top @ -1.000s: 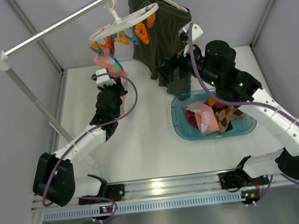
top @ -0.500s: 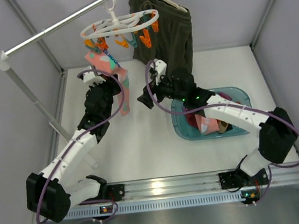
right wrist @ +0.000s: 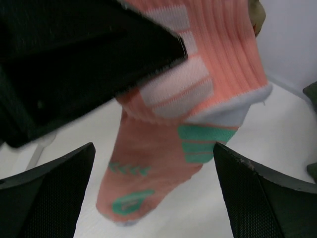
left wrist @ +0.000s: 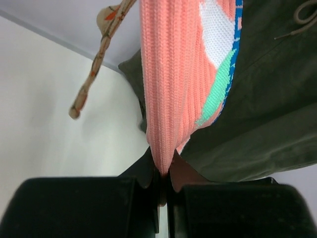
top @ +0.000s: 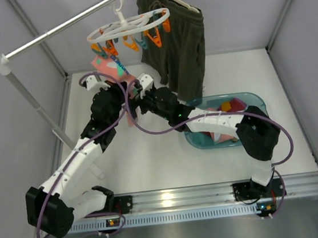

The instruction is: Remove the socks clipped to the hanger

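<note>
The white ring hanger (top: 128, 26) with orange and teal pegs hangs by its hook from the rail. One of the socks, pink with white and teal patches (top: 104, 64), dangles from a peg at its left. My left gripper (top: 123, 94) is shut on this sock; in the left wrist view the knit fabric (left wrist: 173, 74) runs down into the closed jaws (left wrist: 163, 173). My right gripper (top: 137, 96) is open just right of it. In the right wrist view the sock's foot (right wrist: 158, 168) hangs between the wide-apart fingers (right wrist: 49, 193). More socks (top: 225, 138) lie in the teal basin.
Olive-green shorts (top: 182, 41) hang from a straight hanger right of the ring, close behind the sock (left wrist: 267, 109). The teal basin (top: 193, 142) sits on the table under my right arm. The rack's pole (top: 31, 105) slants along the left side.
My right arm swung left from above the basin to the pink sock, and its jaws widened. The left gripper kept its hold on the sock. The hanger swayed slightly.
</note>
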{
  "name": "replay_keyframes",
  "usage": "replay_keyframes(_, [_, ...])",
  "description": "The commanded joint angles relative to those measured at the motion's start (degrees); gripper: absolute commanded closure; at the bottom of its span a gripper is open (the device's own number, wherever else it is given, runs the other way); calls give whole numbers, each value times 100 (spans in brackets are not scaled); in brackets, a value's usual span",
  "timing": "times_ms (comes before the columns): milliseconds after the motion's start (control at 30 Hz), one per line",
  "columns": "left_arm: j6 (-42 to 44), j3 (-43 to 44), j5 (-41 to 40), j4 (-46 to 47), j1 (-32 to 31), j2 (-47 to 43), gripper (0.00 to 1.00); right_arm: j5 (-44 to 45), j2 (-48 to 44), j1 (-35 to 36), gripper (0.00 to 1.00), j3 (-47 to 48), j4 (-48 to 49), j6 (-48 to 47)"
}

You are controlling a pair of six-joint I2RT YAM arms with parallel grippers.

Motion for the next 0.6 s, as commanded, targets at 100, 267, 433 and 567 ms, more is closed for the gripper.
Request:
replay_keyframes(100, [-557,121,-226,18,-197,-162,100,1548,678,334,5,923,959,106])
replay_keyframes(267, [-523,191,-358,-148,-224,-215,100,1990,882,352,67,985,1266,27])
replay_keyframes(433, [-505,261,-507,-211,-215,-329,100,2053,855,335,78,747,1716,-8])
replay_keyframes(567, [-470,349,-437,-264,-215,-312,100,1947,856,291,100,617,1829,114])
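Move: The left hand already pinches the pink sock, which still hangs from its clip. The right hand, open, goes for the stretch just below that pinch: about 2 cm ahead of the right hand, 4 cm to its left and 1 cm higher; from the left hand this lies some 5 cm below and 2 cm back. The hanger ring is roughly 12 cm ahead of the right hand, 2 cm to its right and 20 cm above; the green trousers hang about 13 cm ahead, 16 cm right and 5 cm higher. The right fingers shut from wide open and pinch the pink sock just below the left hand's grip, after reaching about 3 cm left and a little forward; the hand also rises some 3 cm and turns about 10 degrees clockwise, its left side lifting. The left fingers keep their pinch while that hand shifts about 2 cm left, then slightly up. ##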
